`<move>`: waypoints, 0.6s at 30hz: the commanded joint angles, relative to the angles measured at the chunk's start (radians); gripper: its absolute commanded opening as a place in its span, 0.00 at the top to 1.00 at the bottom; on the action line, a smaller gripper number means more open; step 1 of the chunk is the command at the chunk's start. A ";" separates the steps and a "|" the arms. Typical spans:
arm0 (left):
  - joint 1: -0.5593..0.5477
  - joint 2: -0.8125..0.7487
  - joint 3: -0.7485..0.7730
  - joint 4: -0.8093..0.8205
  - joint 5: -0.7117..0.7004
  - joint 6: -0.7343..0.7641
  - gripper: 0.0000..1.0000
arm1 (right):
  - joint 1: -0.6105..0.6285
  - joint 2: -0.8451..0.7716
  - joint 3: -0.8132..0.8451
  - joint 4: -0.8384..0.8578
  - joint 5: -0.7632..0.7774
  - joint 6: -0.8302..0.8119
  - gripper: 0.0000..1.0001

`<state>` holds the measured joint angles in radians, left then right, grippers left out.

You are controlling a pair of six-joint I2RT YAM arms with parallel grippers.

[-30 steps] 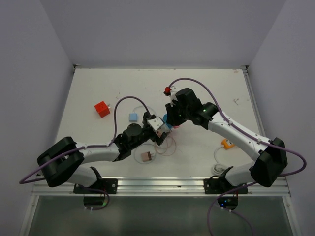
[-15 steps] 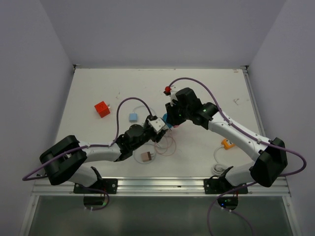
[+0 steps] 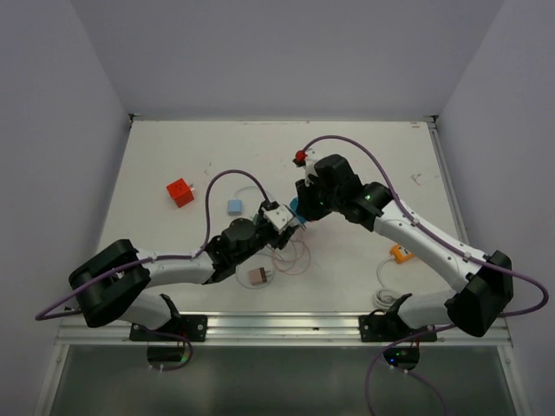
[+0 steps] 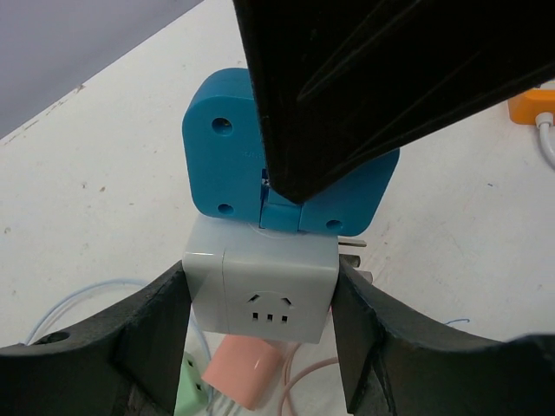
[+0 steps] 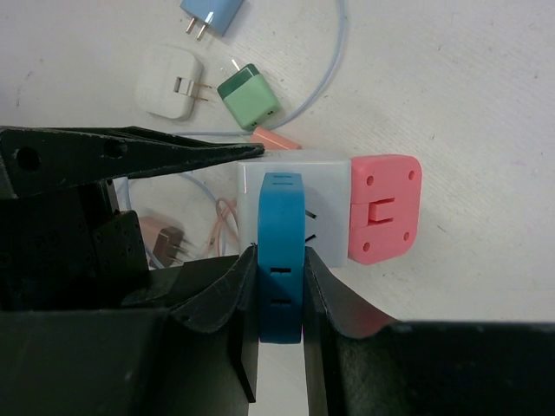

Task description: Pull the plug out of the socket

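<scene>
My left gripper [image 3: 277,217] is shut on a white cube socket [image 4: 260,290], one finger on each side face. A blue plug [image 4: 221,147] sits against the socket's far face. My right gripper [image 3: 303,204] is shut on this blue plug [image 5: 280,243], pinching its flat sides. In the right wrist view, thin dark prongs show in a narrow gap between the blue plug and the socket [image 5: 325,178]. A pink plug [image 5: 384,208] is fixed to the socket's other face. The right finger [image 4: 390,78] hides much of the blue plug in the left wrist view.
A red cube [image 3: 180,191] and a light blue plug [image 3: 234,206] lie far left. A pinkish plug [image 3: 257,276] with coiled thin cables lies below the grippers. An orange plug [image 3: 401,253] and white cable [image 3: 381,290] lie at the right. White [image 5: 169,94] and green [image 5: 249,97] plugs lie nearby.
The right arm has drawn slightly up and to the right with the blue plug. The left gripper with the socket has shifted a little towards the far side.
</scene>
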<state>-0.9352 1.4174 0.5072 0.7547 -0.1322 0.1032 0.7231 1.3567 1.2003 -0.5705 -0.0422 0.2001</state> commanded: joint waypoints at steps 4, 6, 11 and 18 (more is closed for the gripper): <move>0.012 0.011 0.001 -0.124 -0.142 -0.028 1.00 | 0.004 -0.136 0.102 0.008 0.065 -0.013 1.00; 0.010 0.014 -0.001 -0.141 -0.159 -0.033 1.00 | 0.003 -0.149 0.105 0.006 0.077 -0.018 1.00; 0.010 0.014 0.010 -0.179 -0.168 -0.033 1.00 | 0.004 -0.185 0.114 -0.003 0.111 -0.021 1.00; 0.004 -0.070 0.034 -0.222 -0.188 -0.034 1.00 | 0.002 -0.221 0.143 -0.045 0.208 -0.041 1.00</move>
<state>-0.9260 1.4220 0.5201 0.5274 -0.2695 0.0818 0.7265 1.1610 1.3018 -0.6052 0.0937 0.1871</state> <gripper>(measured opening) 0.626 0.237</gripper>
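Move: The right hand already pinches the blue plug, still in the white socket, whose middle lies about 4 cm below that hand and 2 cm left, level front to back. The pink plug on the socket's far side is some 2 cm ahead, 2 cm right and 5 cm below. On the table about 16 cm down, the green charger lies level and 10 cm left. From the left hand, gripping the socket, the blue plug is roughly 5 cm above and 1 cm ahead, neither left nor right. Right hand pulls its blue plug up about 10 cm, away from the socket; left rises, then sinks, gripping. ##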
